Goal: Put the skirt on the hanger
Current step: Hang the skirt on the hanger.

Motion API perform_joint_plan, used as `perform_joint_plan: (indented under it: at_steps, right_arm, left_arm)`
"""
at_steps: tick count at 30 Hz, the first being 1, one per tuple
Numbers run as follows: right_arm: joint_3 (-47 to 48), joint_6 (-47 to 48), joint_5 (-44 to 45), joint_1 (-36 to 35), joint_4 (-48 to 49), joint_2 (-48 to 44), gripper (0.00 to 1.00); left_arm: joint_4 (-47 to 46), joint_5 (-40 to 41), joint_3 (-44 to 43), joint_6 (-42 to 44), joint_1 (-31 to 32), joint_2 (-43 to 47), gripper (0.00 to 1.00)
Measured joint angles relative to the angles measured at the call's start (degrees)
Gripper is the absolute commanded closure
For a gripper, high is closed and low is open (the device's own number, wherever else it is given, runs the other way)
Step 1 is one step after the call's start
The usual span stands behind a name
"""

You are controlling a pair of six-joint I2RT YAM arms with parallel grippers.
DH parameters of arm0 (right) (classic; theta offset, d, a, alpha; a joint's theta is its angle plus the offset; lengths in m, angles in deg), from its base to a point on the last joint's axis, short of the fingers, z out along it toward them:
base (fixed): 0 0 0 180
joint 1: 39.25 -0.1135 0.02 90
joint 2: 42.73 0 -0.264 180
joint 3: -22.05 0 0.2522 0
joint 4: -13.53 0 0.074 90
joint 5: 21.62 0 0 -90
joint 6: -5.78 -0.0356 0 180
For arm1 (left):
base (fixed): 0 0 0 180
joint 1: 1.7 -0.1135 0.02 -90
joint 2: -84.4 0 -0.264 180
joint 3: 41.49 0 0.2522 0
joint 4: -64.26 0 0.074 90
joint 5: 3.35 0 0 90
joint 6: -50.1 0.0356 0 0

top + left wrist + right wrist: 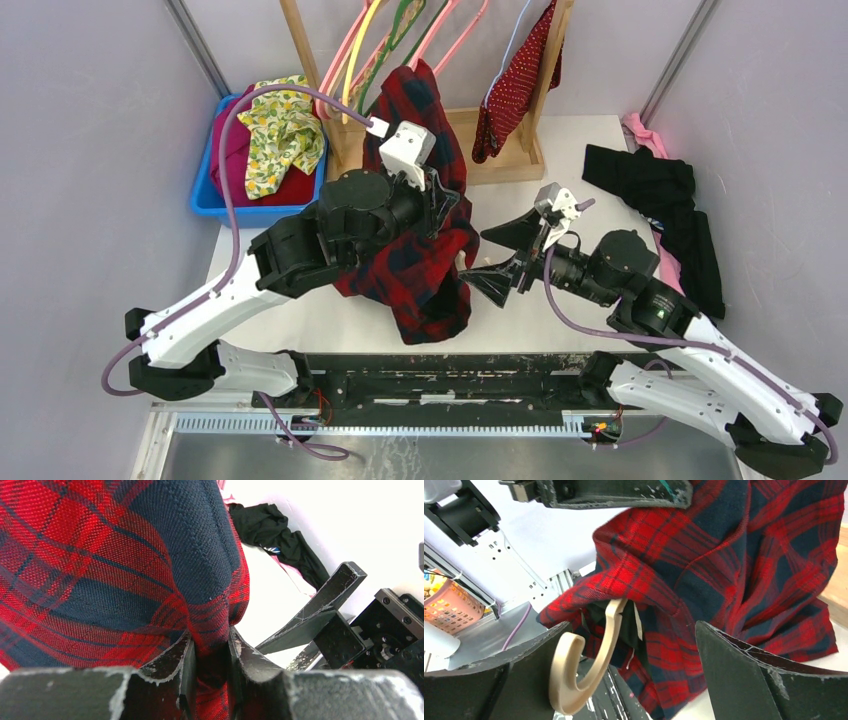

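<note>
The dark-red dotted skirt [515,78] hangs on the wooden rack at the back right, draped over the thin pale lilac-blue hanger [507,48]. Neither gripper is near it. My left gripper [441,197] [210,640] is shut on a fold of a red-and-black plaid garment [425,265] and holds it up over the table's middle. The right gripper [497,258] [632,625] stands open just to the right of that garment. The hook of a pale wooden hanger [574,680] pokes out of the plaid cloth, close to the gripper's left finger.
A blue bin [205,198] at the back left holds magenta and yellow floral cloth. Pink hangers [440,35] hang on the wooden rack [510,160]. A black garment [670,210] and pink cloth [645,132] lie at the table's right side.
</note>
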Motion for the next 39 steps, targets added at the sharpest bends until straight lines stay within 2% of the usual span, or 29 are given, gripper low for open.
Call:
perform_joint_plan:
  at_steps: [5, 11, 15, 22, 26, 30, 35, 39]
  right_arm:
    - [1.9, 0.0, 3.1, 0.0, -7.7, -1.0, 0.02]
    - [3.0, -0.9, 7.0, 0.0, -17.0, -5.2, 0.09]
    - [2.9, -2.3, 8.3, 0.0, -22.0, -8.6, 0.18]
    - [-4.1, -5.1, 5.8, 0.0, -23.0, -10.4, 0.28]
    - [-9.8, -6.3, 3.9, -1.0, -21.4, -10.6, 0.32]
    - [-14.4, -6.2, 2.8, -5.7, -15.0, -10.3, 0.33]
    - [-17.0, -2.7, 6.8, -16.6, -6.2, -7.0, 0.32]
    - [-19.2, 1.0, 15.3, -25.9, 2.2, -3.0, 0.30]
  left_arm:
    - [2.7, -0.1, -2.1, 0.5, 0.0, -0.3, 0.97]
    - [4.5, -0.1, -5.6, 0.9, 0.0, -1.4, 0.97]
    - [4.8, 0.1, -7.7, 1.7, 0.0, -2.4, 0.97]
    - [5.1, 0.2, -13.0, 2.9, 0.0, -4.5, 0.97]
    - [5.0, 0.7, -14.8, 3.0, 0.0, -5.4, 0.97]
    - [5.0, 1.7, -15.5, 3.0, 0.0, -6.1, 0.97]
    - [4.9, 2.8, -15.9, 3.0, 0.0, -7.1, 0.97]
    - [4.9, 3.4, -15.9, 3.0, 0.0, -7.4, 0.97]
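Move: The plaid skirt's lower edge hangs some 15 cm below the right hand, about 9 cm back and 8 cm to its left. The beige hanger hook sticks out of the cloth between the open right fingers, roughly 2 cm back and 2 cm left of the hand, at its height. For the left hand, which holds the skirt, that lower edge is about 15 cm back, straight below sideways, and some 21 cm down. The hanger hook is left free as the already open right hand backs off about 6 cm to the right, sinking a little. It then drops steeply, some 14 cm lower in all, and swings left and back towards the skirt's lower edge, fingertips tipping down and the gap narrowing to about two thirds. The left hand keeps its pinch on the cloth and lifts it about 5 cm. ##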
